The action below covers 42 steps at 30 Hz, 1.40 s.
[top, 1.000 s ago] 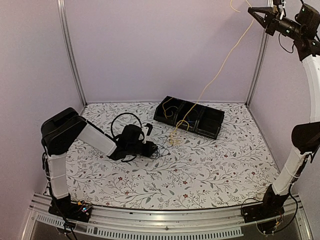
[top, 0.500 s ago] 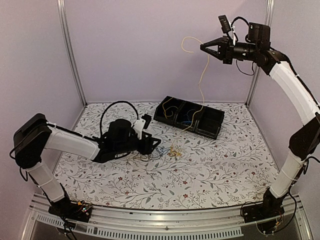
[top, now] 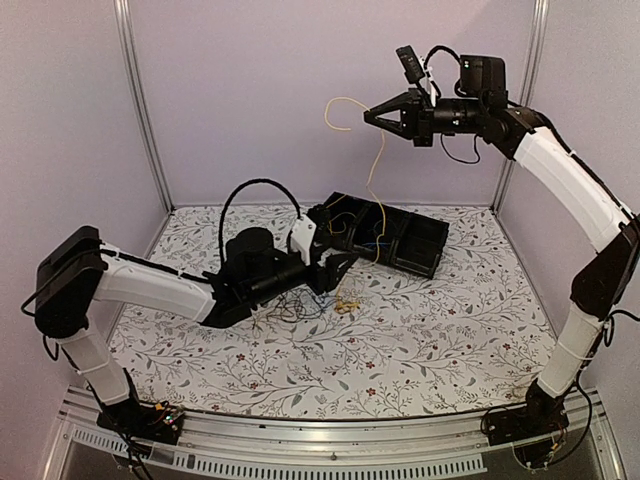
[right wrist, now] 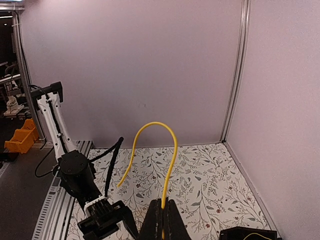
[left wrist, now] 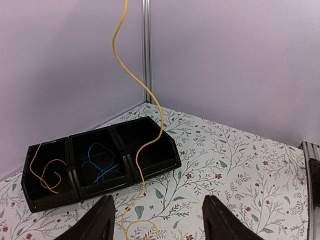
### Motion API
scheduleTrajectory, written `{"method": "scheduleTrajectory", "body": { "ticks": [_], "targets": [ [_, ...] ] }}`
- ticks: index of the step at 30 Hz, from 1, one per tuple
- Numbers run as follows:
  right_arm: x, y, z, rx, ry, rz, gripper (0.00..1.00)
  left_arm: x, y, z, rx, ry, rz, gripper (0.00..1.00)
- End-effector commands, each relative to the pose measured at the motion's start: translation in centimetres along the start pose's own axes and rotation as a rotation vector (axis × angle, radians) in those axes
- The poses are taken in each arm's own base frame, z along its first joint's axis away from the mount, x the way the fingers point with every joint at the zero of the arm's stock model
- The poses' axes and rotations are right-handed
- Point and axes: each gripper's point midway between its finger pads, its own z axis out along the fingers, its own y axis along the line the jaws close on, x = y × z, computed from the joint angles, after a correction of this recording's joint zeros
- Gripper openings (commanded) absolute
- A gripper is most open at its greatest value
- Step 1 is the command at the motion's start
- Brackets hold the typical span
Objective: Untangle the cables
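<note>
My right gripper (top: pixel 372 117) is high over the table's back, shut on a yellow cable (top: pixel 378 165). In the right wrist view the pinched cable (right wrist: pixel 170 150) arcs up out of the closed jaws (right wrist: pixel 162 216). It hangs down past the black tray (top: pixel 428 268) and ends in a small coil (top: pixel 347 303) on the table. My left gripper (top: pixel 338 266) hovers just left of the tray, open, nothing between its fingers (left wrist: pixel 102 220). A thin dark and blue tangle (top: pixel 296 306) lies under it. The tray (left wrist: pixel 50 202) holds a yellow cable (left wrist: pixel 42 170) in one compartment and a blue one (left wrist: pixel 100 162) in the middle.
The table has a floral cover and is enclosed by lilac walls with metal posts (top: pixel 142 110) at the back corners. A thick black arm cable (top: pixel 250 190) loops above the left wrist. The tray's third compartment (left wrist: pixel 145 145) holds nothing visible.
The right gripper has swung down and left from the top right corner, carrying the yellow cable. The left gripper has opened, risen off the tangle and moved right toward the tray.
</note>
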Motion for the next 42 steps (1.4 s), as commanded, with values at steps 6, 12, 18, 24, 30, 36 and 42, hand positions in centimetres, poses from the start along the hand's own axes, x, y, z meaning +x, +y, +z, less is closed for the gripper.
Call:
{"method": "scheduleTrajectory", "body": {
  "ticks": [6, 12, 18, 24, 30, 36, 42],
  "targets": [
    [0.3, 1.3, 1.7, -0.048, -0.001, 0.013, 0.0, -2.9, -1.0, 5.1, 0.042, -0.095, 0.034, 0.63],
    [0.4, 1.7, 2.1, -0.065, -0.001, 0.018, 0.0, -2.1, -0.2, 7.6, 0.043, -0.058, -0.02, 0.55],
    [0.5, 1.6, 2.3, -0.069, -0.001, 0.027, 0.0, -2.2, -0.1, 8.4, 0.096, -0.082, -0.05, 0.45],
    [0.8, 1.4, 2.5, -0.077, 0.001, 0.038, 0.0, -2.2, 0.6, 9.4, 0.117, -0.092, -0.068, 0.25],
    [1.4, 1.2, 2.6, -0.064, 0.012, 0.047, 0.0, -3.0, 1.9, 9.1, 0.106, -0.119, -0.111, 0.01],
    [8.4, -4.6, 2.5, 0.245, 0.131, 0.075, 0.56, -6.6, 3.0, 5.4, 0.046, -0.176, -0.138, 0.0],
    [21.7, -4.8, 3.5, 0.272, 0.262, 0.233, 0.68, -7.7, 4.5, 3.8, -0.03, -0.146, -0.164, 0.0]
  ]
}}
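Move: From the left gripper, the stretch of hanging yellow cable to be pinched is about 6 cm ahead, 7 cm to the right and nearly level, some 1 cm higher. The right gripper still holds this cable higher up; from it the same stretch lies roughly 23 cm below, 1 cm ahead and 3 cm to the right. The black tray stands some 20 cm ahead of the left gripper, 10 cm right and 20 cm down; the tangled cables lie about 7 cm to its left, level fore and aft, 22 cm below. Bring the open left gripper about 9 cm forward and right to the hanging yellow cable, shut its fingers on it, then draw back left and up. Hold the right gripper almost still until that grip is made, then open it to let go of the cable and sink it some 15 cm, easing forward and tipping down with a slight clockwise turn. ##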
